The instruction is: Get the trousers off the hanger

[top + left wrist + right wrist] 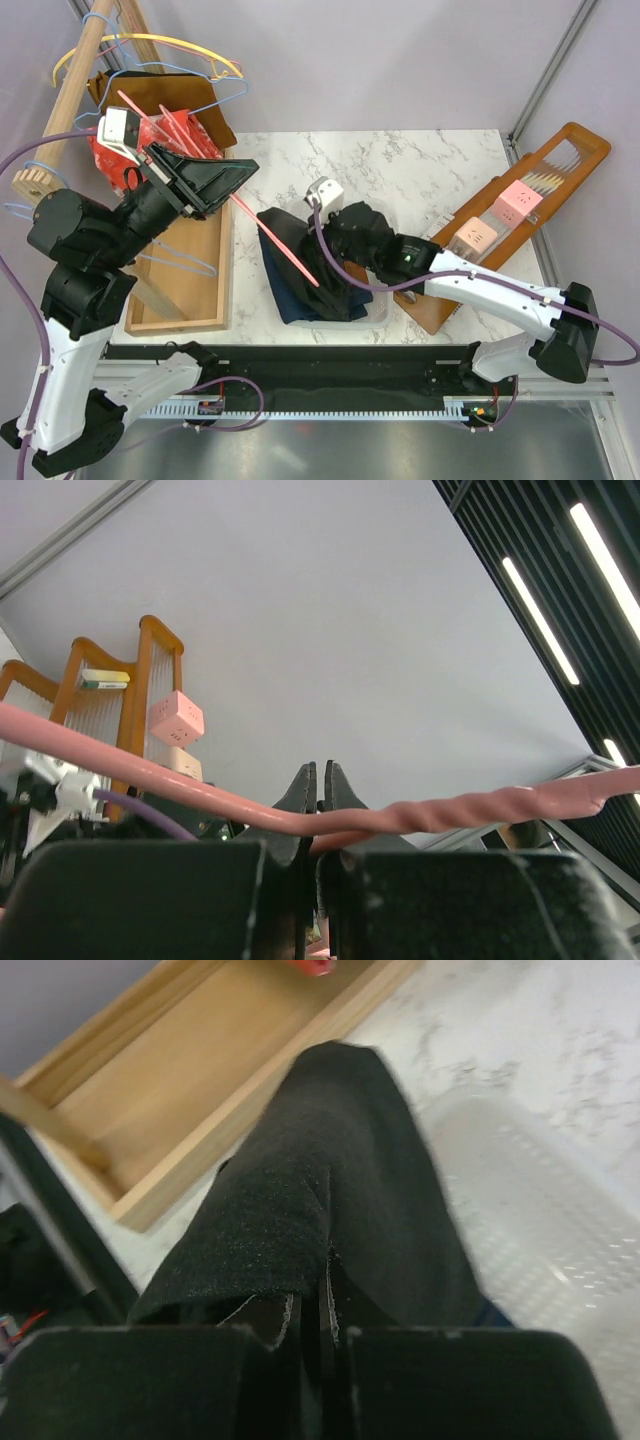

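The pink hanger (280,243) slants from the back left down to the trousers in mid-table. My left gripper (248,168) is raised above the wooden tray and shut on the hanger (480,805) near its twisted neck, its fingertips (322,780) pressed together. A black pair of trousers (285,225) lies over a dark blue pair (300,300). My right gripper (305,235) is shut on the black trousers (340,1160), and the cloth drapes over its fingertips (325,1275), hiding them.
A wooden tray (200,290) lies at the left and shows in the right wrist view (180,1090). A clear plastic bin (540,1220) lies under the trousers. A red cloth (110,160), a brown garment (150,95) and yellow and blue hangers (150,45) crowd the back left. A wooden board with power cubes (520,205) stands at the right.
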`<action>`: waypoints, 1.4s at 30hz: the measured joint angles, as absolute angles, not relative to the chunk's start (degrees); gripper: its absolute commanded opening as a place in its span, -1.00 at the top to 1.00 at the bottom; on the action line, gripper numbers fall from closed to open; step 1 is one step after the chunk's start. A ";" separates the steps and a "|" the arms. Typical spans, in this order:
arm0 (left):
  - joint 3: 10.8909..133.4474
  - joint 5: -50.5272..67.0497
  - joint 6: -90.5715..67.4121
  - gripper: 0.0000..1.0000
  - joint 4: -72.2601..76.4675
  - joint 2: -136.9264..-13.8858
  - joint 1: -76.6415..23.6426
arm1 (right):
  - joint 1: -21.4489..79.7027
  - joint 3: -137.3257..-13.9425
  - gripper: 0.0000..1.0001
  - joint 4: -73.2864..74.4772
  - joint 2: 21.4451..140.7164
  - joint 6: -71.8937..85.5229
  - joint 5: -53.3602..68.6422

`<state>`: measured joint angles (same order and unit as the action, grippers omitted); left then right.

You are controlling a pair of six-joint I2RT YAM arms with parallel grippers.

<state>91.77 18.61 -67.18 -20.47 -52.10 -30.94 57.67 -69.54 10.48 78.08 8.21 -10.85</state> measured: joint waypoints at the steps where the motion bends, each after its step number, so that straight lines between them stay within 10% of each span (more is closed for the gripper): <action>1: 91.77 18.61 -67.16 0.96 -20.47 -52.10 -30.94 | 58.65 -69.21 0.83 10.57 78.43 9.65 -9.78; 10: 91.77 18.61 -67.18 0.96 -19.79 -52.88 -30.94 | 59.51 -69.65 0.03 18.35 78.02 17.85 -3.36; 15: 91.48 18.59 -67.26 0.96 -19.11 -53.15 -30.94 | 59.46 -70.08 -0.96 27.18 77.97 20.69 0.45; 32: 89.27 18.57 -72.23 0.96 -14.94 -52.42 -30.94 | 59.40 -97.82 -0.96 57.49 66.28 22.39 13.30; 42: 89.25 24.97 -71.92 0.96 -13.23 -55.44 -30.68 | 59.37 -107.83 -0.96 50.00 63.77 33.76 21.61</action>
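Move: The right hand grips the black trousers just over the white basket they are meant for; the basket's middle lies about 5 cm to its right, level fore and aft, and some 12 cm below. The blue jeans already in the basket are about 3 cm back, 2 cm right and 11 cm below, and the wooden rack tray about 27 cm left, level ahead. From the left hand, the basket is roughly 8 cm ahead, 14 cm right and 40 cm below. The right hand draws back about 8 cm and sinks some 5 cm over the basket, its fingers tipping about 25 degrees farther down and opening wide to let go of the black trousers, then it climbs nearly 30 cm while still backing off and going to the right, turning counter-clockwise, clear of the cloth. The left hand keeps its hold on the pink hanger up high, all but still until it eases a couple of centimetres to the right at the end. ##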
